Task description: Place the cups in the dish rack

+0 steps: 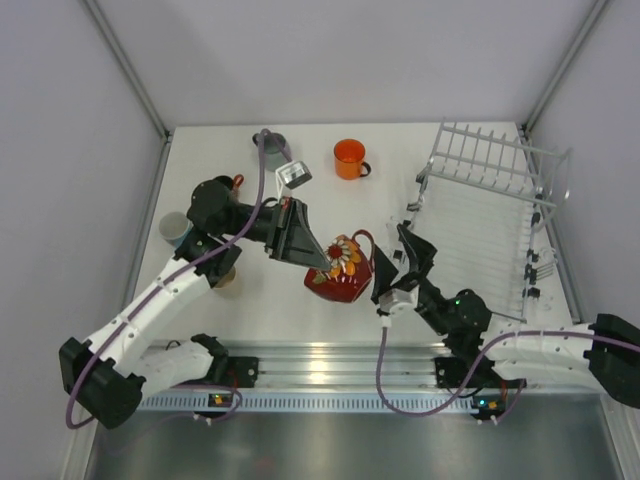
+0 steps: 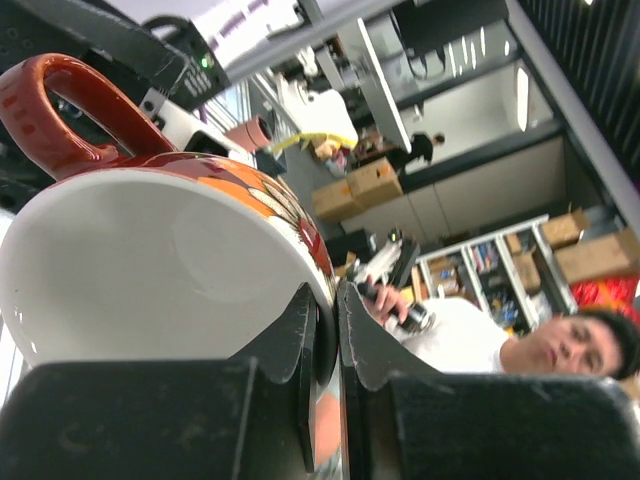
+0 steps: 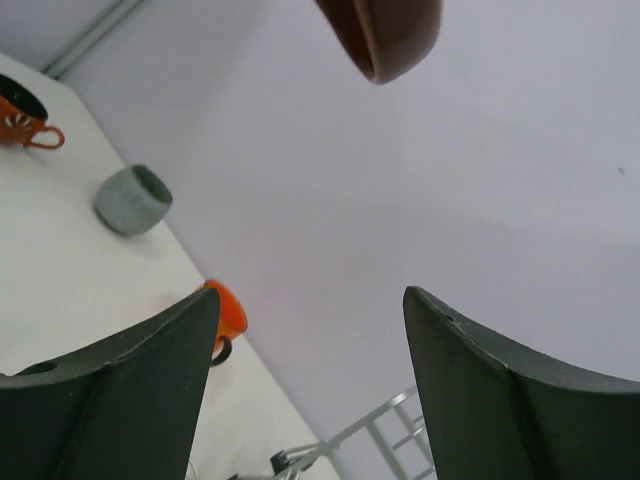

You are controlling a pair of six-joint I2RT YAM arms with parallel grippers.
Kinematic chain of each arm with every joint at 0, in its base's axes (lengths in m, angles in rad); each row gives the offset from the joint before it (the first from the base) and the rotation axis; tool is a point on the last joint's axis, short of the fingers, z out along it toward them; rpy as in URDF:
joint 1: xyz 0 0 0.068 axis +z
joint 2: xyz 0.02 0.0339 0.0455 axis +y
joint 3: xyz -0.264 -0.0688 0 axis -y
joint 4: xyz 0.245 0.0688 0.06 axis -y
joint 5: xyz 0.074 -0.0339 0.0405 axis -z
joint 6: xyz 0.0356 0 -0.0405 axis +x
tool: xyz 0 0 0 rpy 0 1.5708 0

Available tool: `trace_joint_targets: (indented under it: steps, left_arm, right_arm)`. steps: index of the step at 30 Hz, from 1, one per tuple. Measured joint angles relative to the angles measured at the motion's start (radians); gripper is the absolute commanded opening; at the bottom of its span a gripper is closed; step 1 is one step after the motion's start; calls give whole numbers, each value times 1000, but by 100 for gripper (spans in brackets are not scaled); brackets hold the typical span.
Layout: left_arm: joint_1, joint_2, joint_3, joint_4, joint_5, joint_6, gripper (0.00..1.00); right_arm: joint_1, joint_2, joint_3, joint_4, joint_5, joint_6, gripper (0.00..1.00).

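My left gripper (image 1: 318, 262) is shut on the rim of the dark red cup (image 1: 342, 272), a flowered mug held tilted above the table centre. In the left wrist view one finger is inside the white bowl of that cup (image 2: 150, 260) and the other outside, at the left gripper (image 2: 328, 292). My right gripper (image 1: 396, 264) stands open just right of the red cup, near its handle, with nothing between its fingers. In the right wrist view the right gripper (image 3: 310, 294) points up, with part of the red cup (image 3: 385, 30) above it. The dish rack (image 1: 490, 215) lies at the right.
A bright orange cup (image 1: 348, 158) and a grey cup (image 1: 270, 143) stand at the back. A light blue cup (image 1: 175, 228) and a cream one (image 1: 226, 281) sit under the left arm. A squat orange-red cup (image 3: 20, 115) is at the far left.
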Motion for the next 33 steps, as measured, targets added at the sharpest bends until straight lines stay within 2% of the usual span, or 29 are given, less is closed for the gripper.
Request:
trace_joint_targets:
  steps: [6, 10, 20, 26, 33]
  left_arm:
    - [-2, -42, -1, 21, 80, -5, 0]
    - [-4, -23, -1, 24, 88, -33, 0]
    - [-5, 77, -3, 24, 34, -102, 0]
    - [-6, 102, -8, 23, 15, -111, 0]
    - [-5, 107, -8, 20, 41, -119, 0]
  right_arm:
    - [169, -87, 42, -48, 14, -189, 72]
    - [222, -122, 68, -111, 24, -281, 72]
    - [229, -157, 124, -269, 32, -406, 68]
    - [238, -113, 148, -320, 32, -442, 63]
    - [242, -50, 148, -275, 35, -458, 47]
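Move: The red flowered cup, held by its rim in the left fingers, has its middle about 9 cm to the right hand's left, 4 cm back and some 7 cm higher. Beyond on the table, roughly 22 cm lower, the orange cup stands about 30 cm ahead and 8 cm left; the dish rack's middle is some 27 cm right and 10 cm ahead. For the left hand, the red cup is 4 cm right, 2 cm back and 5 cm below. Back and up first, about 5 cm each, then left some 5 cm in all, the right hand comes in at the base and handle side of the red cup, its wrist turning about 25 degrees and its open fingers closing partway. The left hand keeps its grip on the rim, drawing back a little and then bringing the cup forward and slightly down to meet it. ##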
